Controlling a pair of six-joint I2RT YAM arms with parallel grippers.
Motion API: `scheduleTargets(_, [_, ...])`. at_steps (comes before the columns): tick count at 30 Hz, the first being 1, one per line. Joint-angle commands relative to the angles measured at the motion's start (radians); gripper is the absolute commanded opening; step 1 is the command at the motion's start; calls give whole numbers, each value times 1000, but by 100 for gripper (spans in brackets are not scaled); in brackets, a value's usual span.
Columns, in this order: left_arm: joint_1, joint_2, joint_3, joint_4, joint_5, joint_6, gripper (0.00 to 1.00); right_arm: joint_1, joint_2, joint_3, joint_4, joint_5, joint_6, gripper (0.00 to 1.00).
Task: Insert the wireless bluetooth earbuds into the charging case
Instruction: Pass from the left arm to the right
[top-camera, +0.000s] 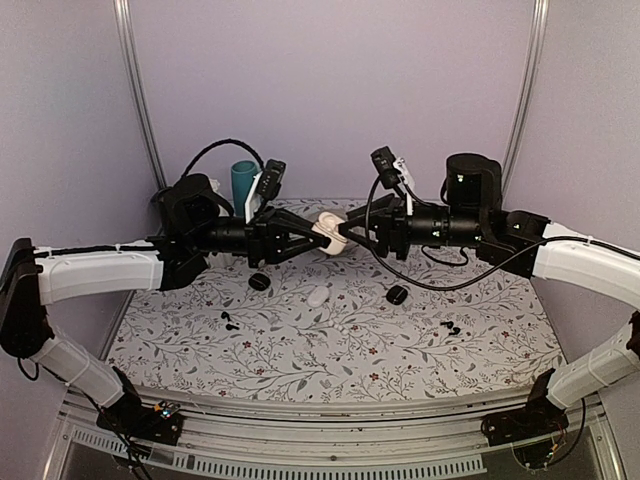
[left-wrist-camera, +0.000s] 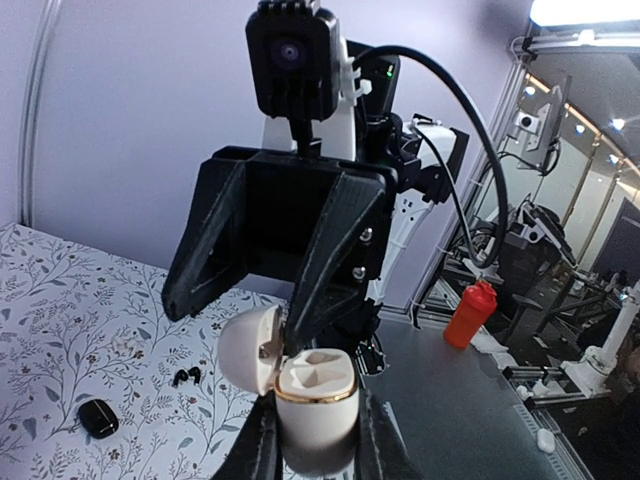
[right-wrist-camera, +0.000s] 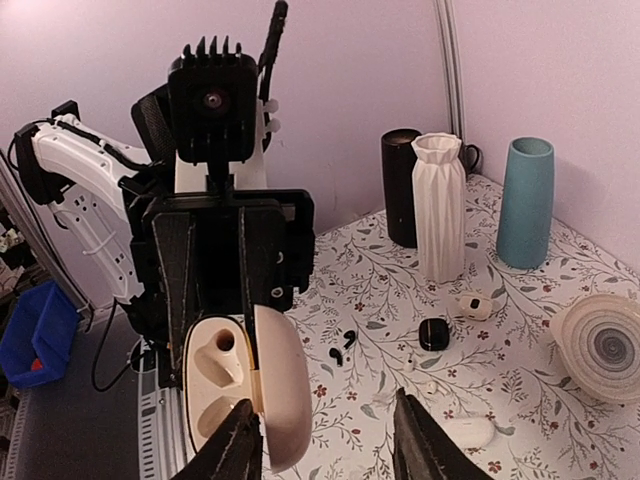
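The white charging case (top-camera: 328, 233) hangs in mid-air above the table's back half, lid swung open. My left gripper (top-camera: 316, 236) is shut on its base (left-wrist-camera: 316, 405); the gold-rimmed wells show no earbud in them. My right gripper (right-wrist-camera: 325, 448) faces it, jaws apart. Its left finger (right-wrist-camera: 240, 445) sits at the hinge and the open lid (right-wrist-camera: 282, 385) stands between the fingers, which do not clamp it. Two tiny white earbuds (right-wrist-camera: 408, 363) lie loose on the flowered cloth below.
On the cloth lie a white oval pebble (top-camera: 318, 296), two round black cases (top-camera: 260, 281) (top-camera: 397, 295) and black earbuds (top-camera: 228, 320) (top-camera: 450, 327). A black cylinder (right-wrist-camera: 402, 187), a white pleated vase (right-wrist-camera: 440, 205) and a teal vase (right-wrist-camera: 525, 200) stand at the back.
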Motion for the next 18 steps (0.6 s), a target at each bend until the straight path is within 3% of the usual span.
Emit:
scheduleTargets(1, [-7, 9, 23, 10, 1, 11, 0, 6, 9, 41, -7, -76, 30, 40])
scheduleTargets(9, [-5, 1, 18, -3, -6, 27, 0, 4, 27, 48, -19, -125, 90, 22])
scheduleTargets(16, [-3, -12, 11, 0, -7, 36, 0, 3, 42, 103, -29, -154, 107, 20])
scheduleTargets(18, [-2, -13, 11, -1, -6, 39, 0, 4, 44, 103, -25, -166, 112, 14])
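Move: The right hand, half open with its fingers pointing left, has the charging case's raised lid about 2 cm to its left, 1 cm back and 1 cm higher. Below it by roughly 32 cm, a white oblong piece lies 6 cm farther out and 4 cm left, and a black case 6 cm out and 13 cm right. For the left hand, already gripping the case body, that lid is about 2 cm forward, 2 cm right and 1 cm above. Back by a little over 1 cm, and about as much to the left and up, the right hand eases onto the open lid, turning about 8 degrees, while its fingers close from half open to nearly shut, one on the lid's inner side facing the body, the other outside, to pinch the lid. The left hand stays in place and keeps its grip on the case body. ##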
